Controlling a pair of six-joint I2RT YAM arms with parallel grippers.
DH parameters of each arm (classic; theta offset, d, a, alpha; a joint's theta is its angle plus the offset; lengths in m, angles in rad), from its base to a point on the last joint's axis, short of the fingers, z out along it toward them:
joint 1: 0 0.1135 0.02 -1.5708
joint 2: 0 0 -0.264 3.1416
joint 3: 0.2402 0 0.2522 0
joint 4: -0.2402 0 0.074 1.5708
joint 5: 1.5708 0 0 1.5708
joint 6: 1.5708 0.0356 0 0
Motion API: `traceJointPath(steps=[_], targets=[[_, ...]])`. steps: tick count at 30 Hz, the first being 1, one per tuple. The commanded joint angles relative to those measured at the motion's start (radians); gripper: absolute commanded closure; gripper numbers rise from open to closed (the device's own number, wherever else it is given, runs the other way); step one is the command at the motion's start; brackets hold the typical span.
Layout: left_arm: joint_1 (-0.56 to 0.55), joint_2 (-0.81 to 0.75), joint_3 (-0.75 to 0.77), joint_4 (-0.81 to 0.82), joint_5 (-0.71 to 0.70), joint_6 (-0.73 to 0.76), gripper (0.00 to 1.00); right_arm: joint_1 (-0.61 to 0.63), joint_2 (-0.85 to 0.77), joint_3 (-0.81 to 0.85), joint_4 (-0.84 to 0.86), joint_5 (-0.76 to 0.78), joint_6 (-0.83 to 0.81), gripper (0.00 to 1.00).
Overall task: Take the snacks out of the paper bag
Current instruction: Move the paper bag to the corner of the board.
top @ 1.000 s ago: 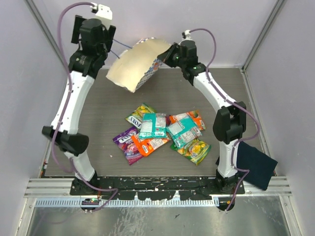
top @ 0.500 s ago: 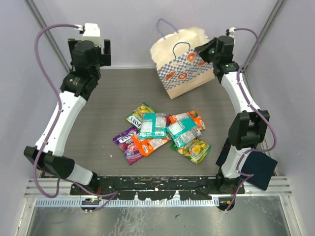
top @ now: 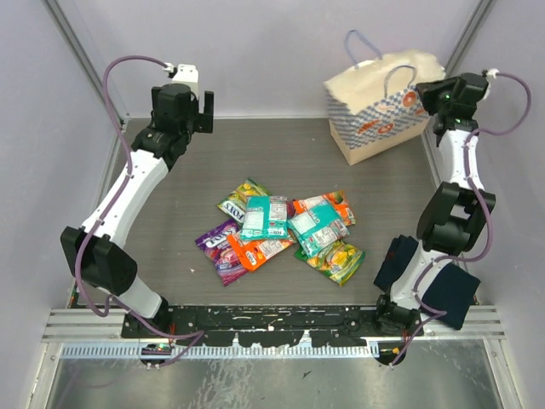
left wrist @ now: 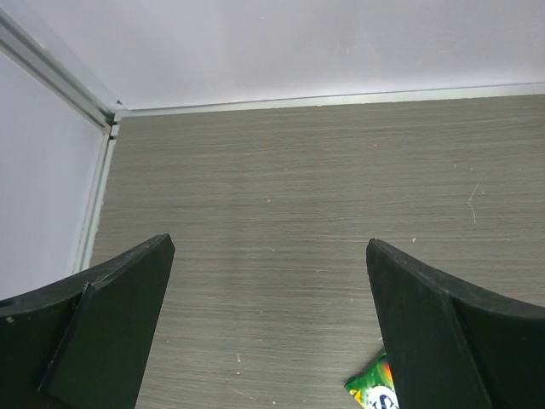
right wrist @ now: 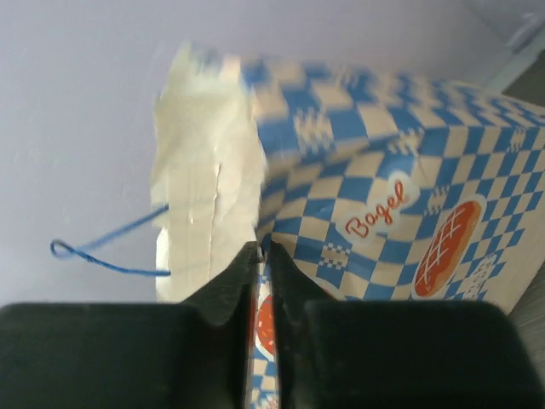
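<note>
Several snacks (top: 285, 232) lie in a loose pile at the middle of the table: teal, orange, purple and green-yellow packets. The paper bag (top: 375, 111) stands upright at the back right, blue cord handles up. My right gripper (top: 426, 95) is shut on the bag's right edge; in the right wrist view the fingers (right wrist: 262, 256) pinch the checkered paper bag (right wrist: 375, 162). My left gripper (top: 183, 106) hangs open at the back left, far from the bag. In the left wrist view its gripper (left wrist: 271, 247) frames bare table, with a green snack corner (left wrist: 373, 390) at the bottom.
A dark navy folded cloth (top: 438, 285) hangs over the table's front right edge beside the right arm's base. Pale walls with metal corner posts (top: 85, 60) close the table on three sides.
The right gripper has carried the paper bag from the back middle to the back right, turning it upright. The left arm has swung around at the back left, staying open.
</note>
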Motion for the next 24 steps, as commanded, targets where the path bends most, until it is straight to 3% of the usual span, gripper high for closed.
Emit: traceJointPath(steps=[1,4,6,12,17,20,24], targets=[[0.003,0.008,0.02,0.052,0.036,-0.024,0.02,-0.065,0.074,0.027,0.128,-0.121,0.096,0.63],[0.003,0.01,0.001,0.05,0.032,-0.015,0.02,-0.08,0.049,-0.007,0.154,-0.117,0.117,0.21],[0.003,0.003,-0.024,0.055,0.033,-0.016,0.02,-0.075,-0.015,-0.081,0.189,-0.074,0.108,0.08],[0.002,-0.056,-0.135,0.091,0.058,-0.052,0.02,-0.019,-0.358,-0.407,0.296,0.175,-0.024,0.05],[0.002,-0.151,-0.288,0.168,0.097,-0.102,0.02,0.286,-0.591,-0.615,0.273,0.592,-0.344,0.04],[0.001,-0.186,-0.367,0.199,0.12,-0.132,0.02,0.459,-0.601,-0.663,0.269,0.703,-0.51,0.03],[0.001,-0.196,-0.43,0.211,0.129,-0.154,0.02,0.544,-0.464,-0.599,0.155,0.742,-0.655,0.0]])
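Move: The right hand still pinches the paper bag's rim. The board's far right corner lies about 11 cm farther out, 12 cm to the right and some 32 cm below. The bag's middle is roughly 3 cm ahead, 6 cm left and 15 cm below; the nearest orange snack pack lies some 25 cm back, 21 cm left and 31 cm down. From the left hand, that corner is about 22 cm ahead, 70 cm right and 31 cm down. Down some 6 cm and a little to the right, the right hand opens wide and lets go of the bag's rim. It then draws back about 15 cm, sweeps left and rises, rolling its left side down about 30 degrees, ending clear of the bag. The empty, open left hand sinks about 9 cm and draws back. ##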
